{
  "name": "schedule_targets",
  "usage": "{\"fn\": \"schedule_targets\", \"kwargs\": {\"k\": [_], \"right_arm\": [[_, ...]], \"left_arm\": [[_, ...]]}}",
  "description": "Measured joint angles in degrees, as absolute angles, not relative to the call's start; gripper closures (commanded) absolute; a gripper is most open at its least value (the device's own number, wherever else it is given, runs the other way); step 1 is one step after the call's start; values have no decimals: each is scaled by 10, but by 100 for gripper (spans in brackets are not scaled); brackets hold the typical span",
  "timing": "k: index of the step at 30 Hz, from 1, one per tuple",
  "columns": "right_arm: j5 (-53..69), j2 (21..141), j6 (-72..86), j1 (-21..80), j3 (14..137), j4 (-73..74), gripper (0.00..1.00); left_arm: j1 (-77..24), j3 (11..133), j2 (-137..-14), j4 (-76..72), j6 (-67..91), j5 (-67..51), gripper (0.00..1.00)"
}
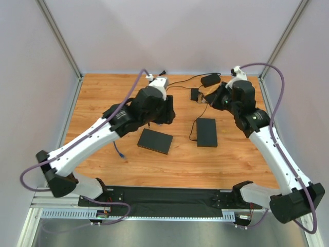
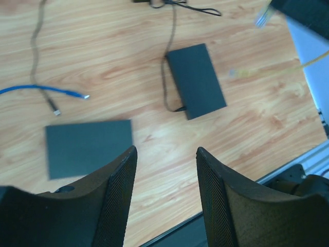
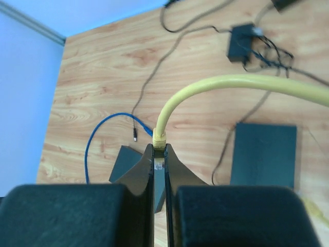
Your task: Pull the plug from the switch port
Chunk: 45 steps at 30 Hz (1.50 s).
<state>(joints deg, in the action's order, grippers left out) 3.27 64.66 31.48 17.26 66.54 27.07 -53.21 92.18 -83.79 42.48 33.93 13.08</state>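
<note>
The switch (image 1: 154, 141), a flat black oblong box, lies on the wooden table left of centre. It also shows in the left wrist view (image 2: 87, 146) and, partly behind the fingers, in the right wrist view (image 3: 123, 164). My right gripper (image 3: 159, 149) is shut on the clear plug of a yellow cable (image 3: 216, 85), held in the air away from the switch. In the top view the right gripper (image 1: 212, 98) is at the back right. My left gripper (image 2: 166, 150) is open and empty, hovering above the table (image 1: 163, 117) just behind the switch.
A squarer black slab (image 1: 206, 131) with a thin black cable lies right of the switch. A loose blue cable (image 1: 119, 151) lies to the switch's left. A black adapter (image 1: 210, 80) and a small black box (image 1: 195, 94) with tangled wires sit at the back. White walls enclose the table.
</note>
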Motion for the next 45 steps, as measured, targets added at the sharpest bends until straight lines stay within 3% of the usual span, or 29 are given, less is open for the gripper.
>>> {"fn": "schedule_targets", "kwargs": {"k": [8,18,24,28,37,45], "right_arm": [[23,822,217,309,903,301,100],[93,1139,165,435,1144,342,100],[125,1288,140,522,1304,388,100],[176,1333,148,554,1329,385,98],[308,1449,258,559,1334,319,90],[368,1499,377,558,1327,264,59]], "left_arm": [[-520,803,-652,507,335,248,40],[-520,773,-458,612,349,366,38],[-520,760,-397,667,368,391,38],[-520,754,-380,688,375,394,38],[-520,749,-370,694,381,395,37],[-520,736,-376,692,383,386,37]]}}
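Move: The right hand holds the yellow plug's cable. Its drop spot, bare table left of both switches, lies some 46 cm to its left, 4 cm back and 28 cm below. About as far below, the left switch is some 25 cm left and 5 cm back, the blue plug 41 cm left and 12 cm back, and the right switch almost underneath, 2 cm back and 1 cm right. From the left hand the spot is about 30 cm left, 3 cm ahead and 30 cm below. The right hand ends its grip on the yellow cable: it carries it about 45 cm left, rising slightly before sinking some 20 cm and drawing back, passes high over the left switch, turns about 60 degrees counter-clockwise, tips down, and opens above the table. The empty, open left hand swings about 26 cm left and 10 cm back, staying high. ##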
